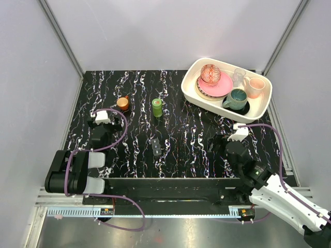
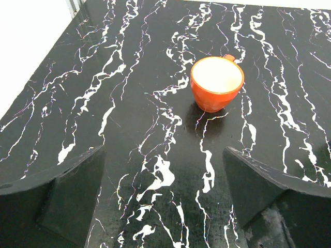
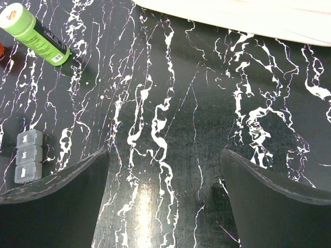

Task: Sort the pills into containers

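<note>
The pill box (image 1: 155, 146), a short strip of three square compartments, lies mid-table; it also shows at the left edge of the right wrist view (image 3: 28, 155), lids shut. A green bottle (image 1: 156, 107) stands behind it and shows in the right wrist view (image 3: 35, 34). A small orange cup (image 1: 122, 103) stands left of the bottle; in the left wrist view (image 2: 216, 82) its inside looks white. No loose pills show. My left gripper (image 1: 101, 130) is open and empty, just short of the cup. My right gripper (image 1: 227, 140) is open and empty, right of the pill box.
A white tray (image 1: 191, 89) at the back right holds pink plates, a patterned bowl, a teal mug, a glass and a pink cup; its near rim shows in the right wrist view (image 3: 232, 20). Grey walls enclose the black marbled table (image 1: 186, 134).
</note>
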Controlling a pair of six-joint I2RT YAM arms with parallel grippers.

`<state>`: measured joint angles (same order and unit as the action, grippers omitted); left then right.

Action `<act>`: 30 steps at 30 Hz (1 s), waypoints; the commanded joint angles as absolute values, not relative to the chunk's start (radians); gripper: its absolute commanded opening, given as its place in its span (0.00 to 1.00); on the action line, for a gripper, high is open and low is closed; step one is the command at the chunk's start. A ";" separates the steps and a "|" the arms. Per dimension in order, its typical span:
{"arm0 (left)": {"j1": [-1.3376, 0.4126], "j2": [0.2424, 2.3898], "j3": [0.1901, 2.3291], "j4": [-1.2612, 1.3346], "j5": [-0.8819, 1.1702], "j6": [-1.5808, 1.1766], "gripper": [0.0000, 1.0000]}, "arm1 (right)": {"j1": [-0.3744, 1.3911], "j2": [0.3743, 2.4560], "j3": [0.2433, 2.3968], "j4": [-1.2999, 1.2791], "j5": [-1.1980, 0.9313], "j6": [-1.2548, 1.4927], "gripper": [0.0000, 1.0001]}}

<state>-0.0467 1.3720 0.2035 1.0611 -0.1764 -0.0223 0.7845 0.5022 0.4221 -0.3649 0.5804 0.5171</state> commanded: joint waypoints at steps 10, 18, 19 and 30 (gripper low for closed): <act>-0.041 1.373 0.233 1.109 -0.170 -0.018 0.99 | 0.784 0.506 0.488 -0.350 0.514 0.502 0.95; -0.158 0.990 0.548 0.359 -0.515 -0.108 0.99 | 0.784 0.538 0.537 -0.368 0.434 0.482 0.95; -0.156 0.970 0.583 0.297 -0.493 -0.136 0.99 | 0.782 0.546 0.529 -0.362 0.428 0.486 0.95; -0.068 0.919 0.762 -0.296 -0.459 -0.551 0.97 | 0.784 0.693 0.633 -0.350 0.335 0.523 1.00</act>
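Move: The small grey pill case lies some 25 cm to the right hand's left, about 6 cm farther out and 14 cm lower; the green bottle stands roughly 27 cm to that hand's left and 24 cm ahead. From the left hand, the pill case is about 22 cm to the right, 8 cm back and 9 cm below. The orange cup is 13 cm ahead and 7 cm right of the left hand, the green bottle 10 cm ahead and 22 cm right. Up goes the open left hand after staying put at first, climbing fast by nearly 20 cm, then sinking a few as it swings back and left, away from the orange cup, turning counter-clockwise some 25 degrees and rolling its left side down. The right hand eases about 4 cm left towards the pill case, turning slightly counter-clockwise, fingers still wide; neither touches anything. ##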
